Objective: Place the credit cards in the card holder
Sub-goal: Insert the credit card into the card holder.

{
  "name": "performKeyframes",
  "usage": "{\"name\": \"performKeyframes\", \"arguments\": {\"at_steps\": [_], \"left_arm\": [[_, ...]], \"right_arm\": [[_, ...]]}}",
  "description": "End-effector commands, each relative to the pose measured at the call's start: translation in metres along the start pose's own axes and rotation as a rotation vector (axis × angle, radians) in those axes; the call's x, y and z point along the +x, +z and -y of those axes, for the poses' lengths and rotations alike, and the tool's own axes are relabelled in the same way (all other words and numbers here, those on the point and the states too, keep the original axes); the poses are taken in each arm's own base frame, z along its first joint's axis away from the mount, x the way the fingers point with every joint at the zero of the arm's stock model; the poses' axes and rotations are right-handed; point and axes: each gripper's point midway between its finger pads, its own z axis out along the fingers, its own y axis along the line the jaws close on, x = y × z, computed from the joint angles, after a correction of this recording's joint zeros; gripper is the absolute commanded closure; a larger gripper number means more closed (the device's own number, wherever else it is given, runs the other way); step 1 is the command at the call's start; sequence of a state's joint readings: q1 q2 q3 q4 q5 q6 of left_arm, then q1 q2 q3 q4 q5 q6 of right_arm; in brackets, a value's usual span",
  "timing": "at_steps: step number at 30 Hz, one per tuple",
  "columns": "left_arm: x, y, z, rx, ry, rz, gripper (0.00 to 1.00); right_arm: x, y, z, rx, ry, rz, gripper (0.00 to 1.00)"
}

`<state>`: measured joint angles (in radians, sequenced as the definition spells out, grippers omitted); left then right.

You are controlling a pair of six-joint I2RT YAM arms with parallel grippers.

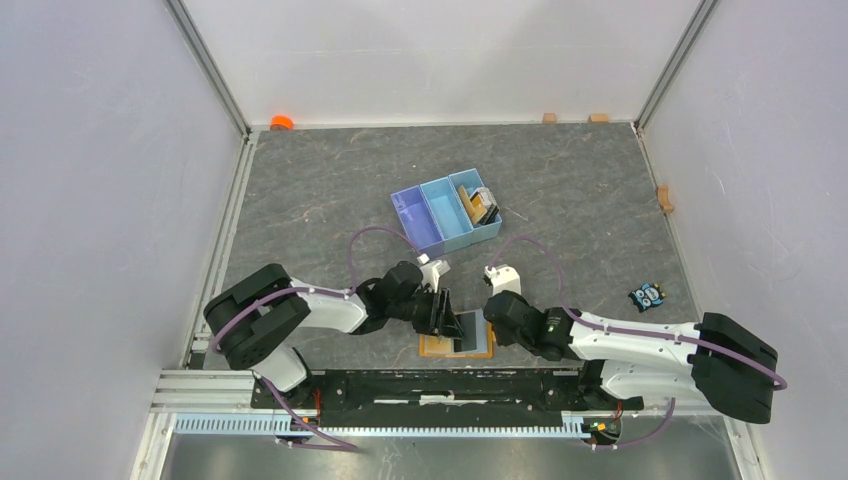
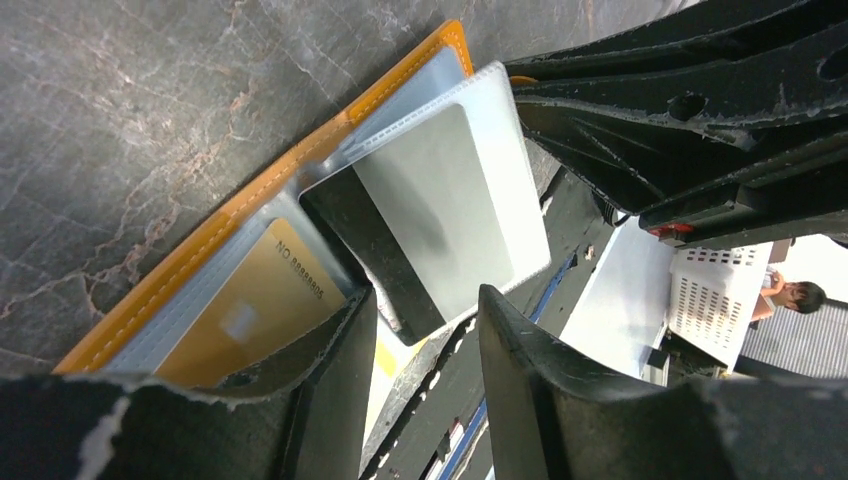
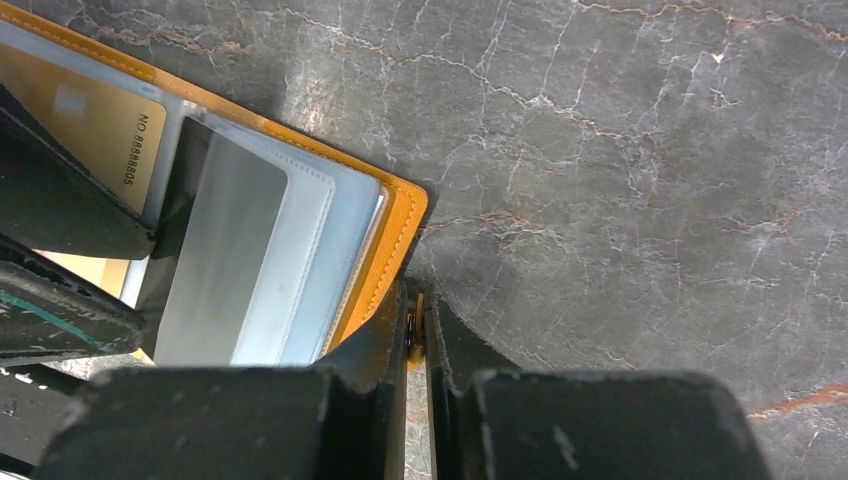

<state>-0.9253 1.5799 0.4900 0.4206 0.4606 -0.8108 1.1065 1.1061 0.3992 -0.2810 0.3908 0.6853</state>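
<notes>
The card holder (image 1: 436, 349) (image 2: 200, 250) (image 3: 395, 230), an orange-tan wallet, lies open on the table between my two grippers. A gold credit card (image 2: 250, 310) (image 3: 90, 120) sits inside one clear sleeve. A grey credit card (image 1: 468, 326) (image 2: 440, 200) (image 3: 215, 250) with a black stripe is partly in the lifted clear sleeve beside it. My left gripper (image 1: 443, 312) (image 2: 420, 330) is open, with the grey card's lower corner between its fingers. My right gripper (image 1: 492, 322) (image 3: 415, 335) is shut on the wallet's orange cover at its right edge.
A blue three-compartment tray (image 1: 425, 220) stands behind the wallet, with more cards (image 1: 481, 205) in its right compartment. A small black-and-blue gadget (image 1: 648, 296) lies at the right. An orange object (image 1: 281, 122) sits at the far left corner.
</notes>
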Motion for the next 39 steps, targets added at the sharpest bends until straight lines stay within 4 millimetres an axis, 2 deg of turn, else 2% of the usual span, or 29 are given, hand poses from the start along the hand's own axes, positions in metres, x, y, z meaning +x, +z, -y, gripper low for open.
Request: {"name": "performKeyframes", "arguments": {"at_steps": [1,8,19,24,27,33,36,39], "left_arm": [[-0.012,0.006,0.003,-0.015,-0.001,0.039,0.51],[-0.022,0.005,0.02,0.035,0.015,0.082,0.5],[-0.021,0.014,0.038,0.124,0.009,0.082,0.51],[-0.021,0.007,0.042,0.126,0.037,0.092,0.49],[-0.023,-0.006,0.045,0.099,0.079,0.108,0.46],[-0.022,-0.045,0.023,-0.096,0.128,0.144,0.33],[-0.022,-0.061,0.003,-0.186,0.113,0.16,0.29],[-0.013,-0.071,-0.019,-0.254,0.069,0.142,0.29]], "right_arm": [[0.016,0.003,0.005,0.015,0.0,-0.035,1.0],[0.018,0.004,0.006,0.016,0.004,-0.036,1.0],[0.019,0.005,0.005,0.013,0.015,-0.037,1.0],[0.016,0.001,0.007,0.023,0.031,-0.022,1.0],[0.008,-0.006,0.01,0.028,0.049,0.007,0.89],[-0.007,-0.02,-0.001,-0.053,0.098,0.066,0.66],[-0.013,-0.026,-0.009,-0.106,0.125,0.084,0.62],[-0.017,-0.03,-0.022,-0.182,0.146,0.102,0.6]]}}
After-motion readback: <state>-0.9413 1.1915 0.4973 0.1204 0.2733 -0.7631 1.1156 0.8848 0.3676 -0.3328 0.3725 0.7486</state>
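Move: The black credit card, already partly in the holder's right pocket, has its middle about 3 cm to the left hand's right, 1 cm ahead and 1 cm below. From that hand the gold card lies about 3 cm left and 1 cm ahead, and the holder's orange tab about 10 cm right and 1 cm ahead, both roughly 2 cm lower. The right hand grips that tab; the black card's middle lies about 7 cm to its left, level with it. The black card's exposed left edge is pushed farther into the pocket by the left fingertips, which creep about 2 cm to the right, half open, while the right hand keeps its pinch on the tab. Then the left hand comes free, opening wider as it rises some 5 cm and swings back left about 5 cm; the right fingers open, let go of the tab and lift about 3 cm. ##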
